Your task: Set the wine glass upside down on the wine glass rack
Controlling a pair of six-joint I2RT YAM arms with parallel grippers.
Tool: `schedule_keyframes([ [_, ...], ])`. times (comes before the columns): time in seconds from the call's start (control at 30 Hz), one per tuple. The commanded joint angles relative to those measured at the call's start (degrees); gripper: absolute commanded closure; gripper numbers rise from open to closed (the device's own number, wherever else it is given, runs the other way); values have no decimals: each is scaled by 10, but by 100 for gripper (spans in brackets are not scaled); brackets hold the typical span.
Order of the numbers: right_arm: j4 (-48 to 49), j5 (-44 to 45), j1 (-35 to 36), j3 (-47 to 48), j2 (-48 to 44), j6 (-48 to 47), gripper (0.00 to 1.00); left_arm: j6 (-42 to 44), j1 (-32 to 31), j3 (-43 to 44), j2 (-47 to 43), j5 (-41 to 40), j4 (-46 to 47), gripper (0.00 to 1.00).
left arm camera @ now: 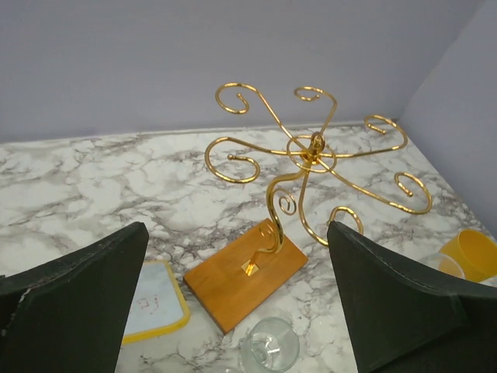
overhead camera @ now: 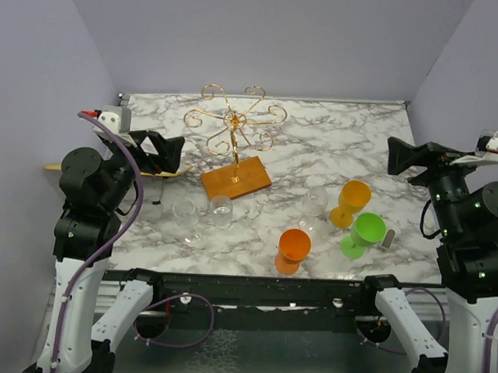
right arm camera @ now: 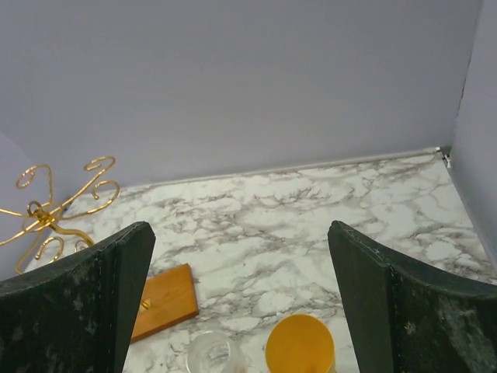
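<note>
The wine glass rack [overhead camera: 235, 125] is gold wire with curled arms on an orange-brown wooden base [overhead camera: 236, 178], at the table's middle back. No glass hangs on it. Three clear wine glasses stand upright: two [overhead camera: 185, 217] [overhead camera: 221, 210] in front of the base, one [overhead camera: 315, 201] to the right. My left gripper [overhead camera: 164, 151] is open and empty, raised left of the rack. In the left wrist view [left arm camera: 237, 311] it faces the rack [left arm camera: 311, 151] with a clear glass [left arm camera: 270, 346] below. My right gripper [overhead camera: 401, 157] is open and empty, raised at the right; the right wrist view [right arm camera: 241, 311] shows nothing between its fingers.
An orange glass [overhead camera: 294, 247], a yellow-orange glass [overhead camera: 352, 198] and a green glass [overhead camera: 366, 231] stand at the front right, with a small grey item [overhead camera: 388, 239] beside the green one. A yellow-rimmed card [left arm camera: 155, 299] lies left of the base. Walls enclose the table.
</note>
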Motion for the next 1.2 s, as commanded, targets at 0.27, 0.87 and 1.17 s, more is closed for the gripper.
schedule_keyframes([
  [0.27, -4, -263, -2, -90, 77, -4, 0, -54, -8, -165, -28, 108, 159, 1],
  [0.87, -126, -54, 257, -22, 285, 9, 21, -126, -8, -222, 4, 36, 222, 1],
  [1.17, -46, 11, 415, -49, 327, 43, 34, -128, -7, -213, -7, -25, 189, 1],
])
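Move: The orange glass, which the open right hand seems to be going for, stands about 16 cm to its left, 6 cm back and some 38 cm below. Nearer the hand's way, the right-hand clear glass is about 11 cm left and 4 cm ahead, the yellow glass 3 cm left and 7 cm ahead. From the left hand the orange glass lies roughly 23 cm right and 9 cm back, the rack base 9 cm right and 14 cm ahead. Towards the orange glass the empty right hand sweeps about 22 cm left and as far down, starting slightly forward and easing back at the end, passing above the right-hand clear glass; its fingers tip down some 45 degrees, swing to the left and narrow to about two-thirds open. The wide-open left hand sinks about 9 cm and edges 5 cm forward nearer the rack base, rolling slightly. Neither touches anything. ##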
